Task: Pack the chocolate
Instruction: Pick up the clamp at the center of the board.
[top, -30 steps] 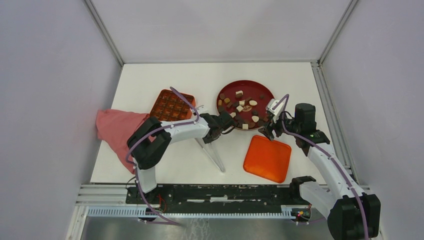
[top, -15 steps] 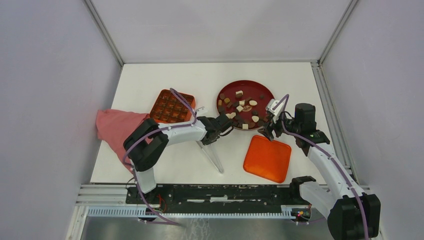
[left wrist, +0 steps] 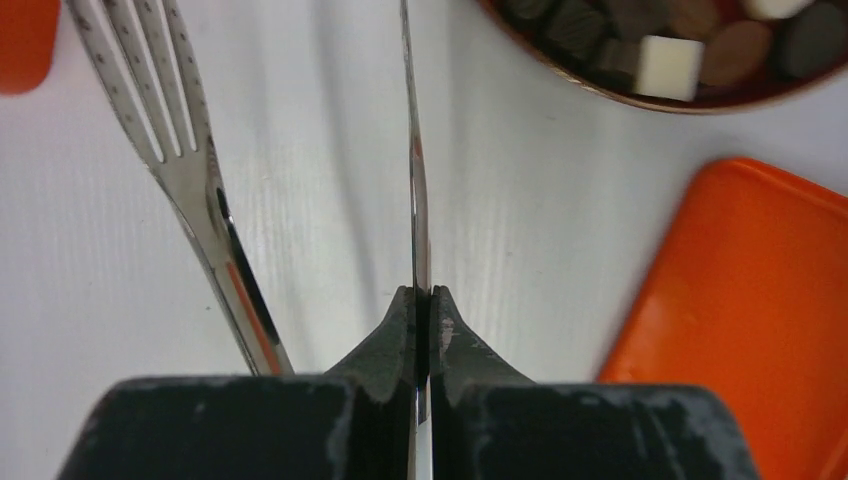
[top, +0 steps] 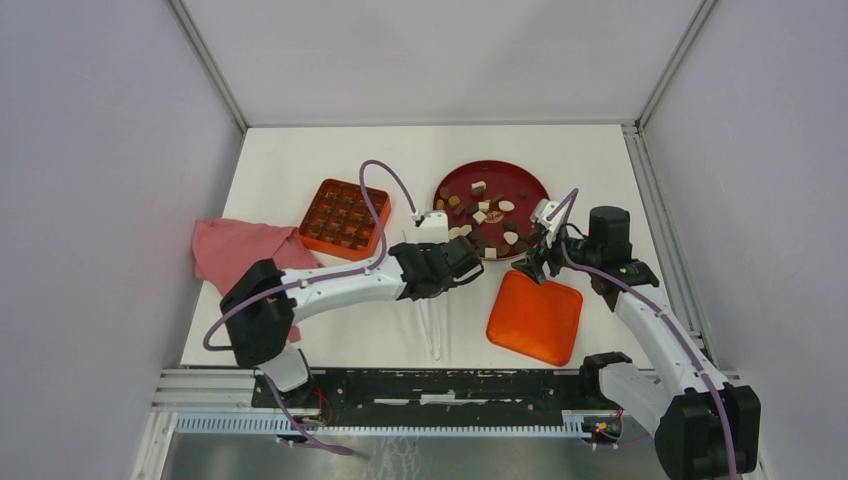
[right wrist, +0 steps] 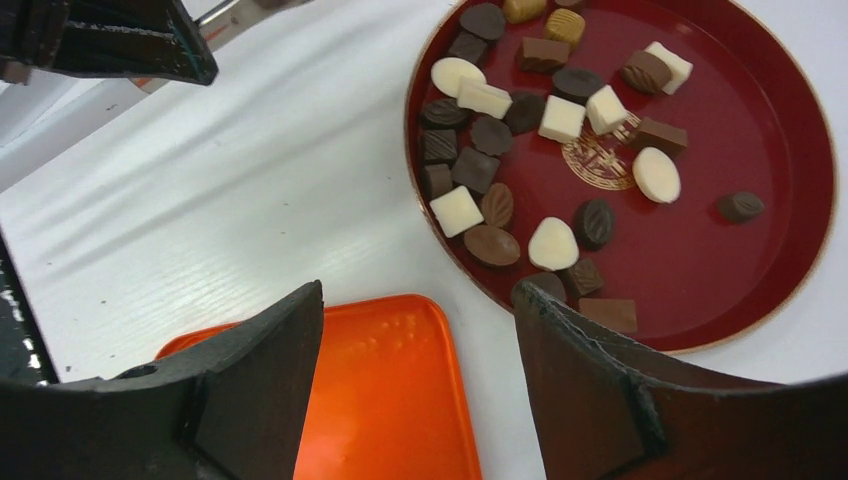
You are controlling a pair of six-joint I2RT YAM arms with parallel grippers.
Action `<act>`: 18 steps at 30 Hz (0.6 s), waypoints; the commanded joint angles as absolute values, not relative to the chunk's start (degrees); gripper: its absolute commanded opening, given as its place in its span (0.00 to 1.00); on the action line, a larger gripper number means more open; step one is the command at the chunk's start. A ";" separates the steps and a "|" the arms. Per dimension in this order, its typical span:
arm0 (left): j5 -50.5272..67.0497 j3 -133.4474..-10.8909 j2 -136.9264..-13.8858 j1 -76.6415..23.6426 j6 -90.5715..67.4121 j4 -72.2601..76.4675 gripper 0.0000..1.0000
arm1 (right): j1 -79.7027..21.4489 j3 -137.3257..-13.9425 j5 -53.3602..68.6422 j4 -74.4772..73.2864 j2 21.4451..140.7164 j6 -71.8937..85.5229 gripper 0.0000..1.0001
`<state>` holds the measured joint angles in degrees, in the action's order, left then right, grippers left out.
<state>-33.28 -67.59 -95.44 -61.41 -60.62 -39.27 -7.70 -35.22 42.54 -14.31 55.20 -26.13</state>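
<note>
The chocolate [top: 480, 215] [right wrist: 560, 118], several dark, brown and cream pieces, lies on the round dark-red plate [top: 520, 180] [right wrist: 760, 260]; some pieces [left wrist: 668, 65] show at the top of the left wrist view. The orange compartmented box [top: 340, 214] stands left of the plate. My left gripper [top: 466, 264] [left wrist: 421, 292] is shut on one thin arm of the metal tongs [top: 437, 325] [left wrist: 415, 150], seen edge-on. The tongs' other arm [left wrist: 170, 130] has fork-like tines. My right gripper [top: 528, 262] [right wrist: 418, 290] is open with nothing in it, over the plate's near rim.
A flat orange lid [top: 535, 316] [right wrist: 400, 400] [left wrist: 760, 300] lies in front of the plate, under the right gripper. A pink cloth [top: 235, 250] is bunched at the left edge of the white table, next to the box.
My left gripper has shut on the tongs and moved up with them; the tongs now lie narrow instead of spread in a V. The right arm has stayed put.
</note>
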 commanded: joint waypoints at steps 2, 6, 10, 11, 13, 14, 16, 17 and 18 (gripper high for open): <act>-29.11 -61.38 -84.55 -63.36 -41.35 -19.80 0.02 | -7.47 -35.41 53.73 -13.27 57.06 -24.01 0.75; -10.46 -46.74 -72.49 -63.34 -26.98 7.66 0.02 | -7.44 -35.38 62.51 -12.76 57.47 -23.43 0.76; -4.25 -38.36 -64.52 -63.22 -22.80 22.63 0.02 | -7.21 -34.38 69.72 -9.46 55.52 -20.95 0.77; -3.40 -39.11 -64.54 -63.22 -22.12 22.02 0.02 | -7.22 -33.40 70.79 -6.01 54.79 -17.38 0.77; -0.61 -39.52 -65.11 -63.20 -22.34 23.98 0.02 | -7.24 -31.41 73.09 2.42 53.41 -9.84 0.77; 1.59 -39.46 -65.65 -63.14 -22.92 25.95 0.02 | -7.27 -30.90 74.37 5.76 53.17 -7.00 0.77; 4.47 -39.84 -67.01 -62.56 -24.80 29.73 0.02 | -7.23 -30.30 75.22 11.09 53.23 -1.13 0.76; 5.66 -39.60 -67.75 -62.08 -26.04 32.05 0.02 | -7.29 -30.01 75.23 14.01 53.17 2.26 0.76; 7.47 -39.17 -68.37 -61.30 -27.64 35.14 0.02 | -7.34 -30.05 75.03 16.05 53.18 4.66 0.76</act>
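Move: The left gripper already holds the clamp by one arm, some 7 cm above the board. From it the open right gripper is about 19 cm to the right, 3 cm ahead and 6 cm higher, the chocolate plate about 17 cm ahead and 10 cm right, and the orange tray about 19 cm right and 7 cm back. From the right gripper the clamp's middle lies about 21 cm left, 5 cm back and 7 cm lower. Raise the left gripper about 12 cm, keeping its pinch on the clamp, while carrying it right and back some 7 cm each towards the right gripper; swing it clockwise, drop its left side and tip the fingers up towards level. Bring the open right gripper back, left and up to meet the clamp, about 5 cm each way, rolling its left side up and turning it counter-clockwise some 20 degrees. ##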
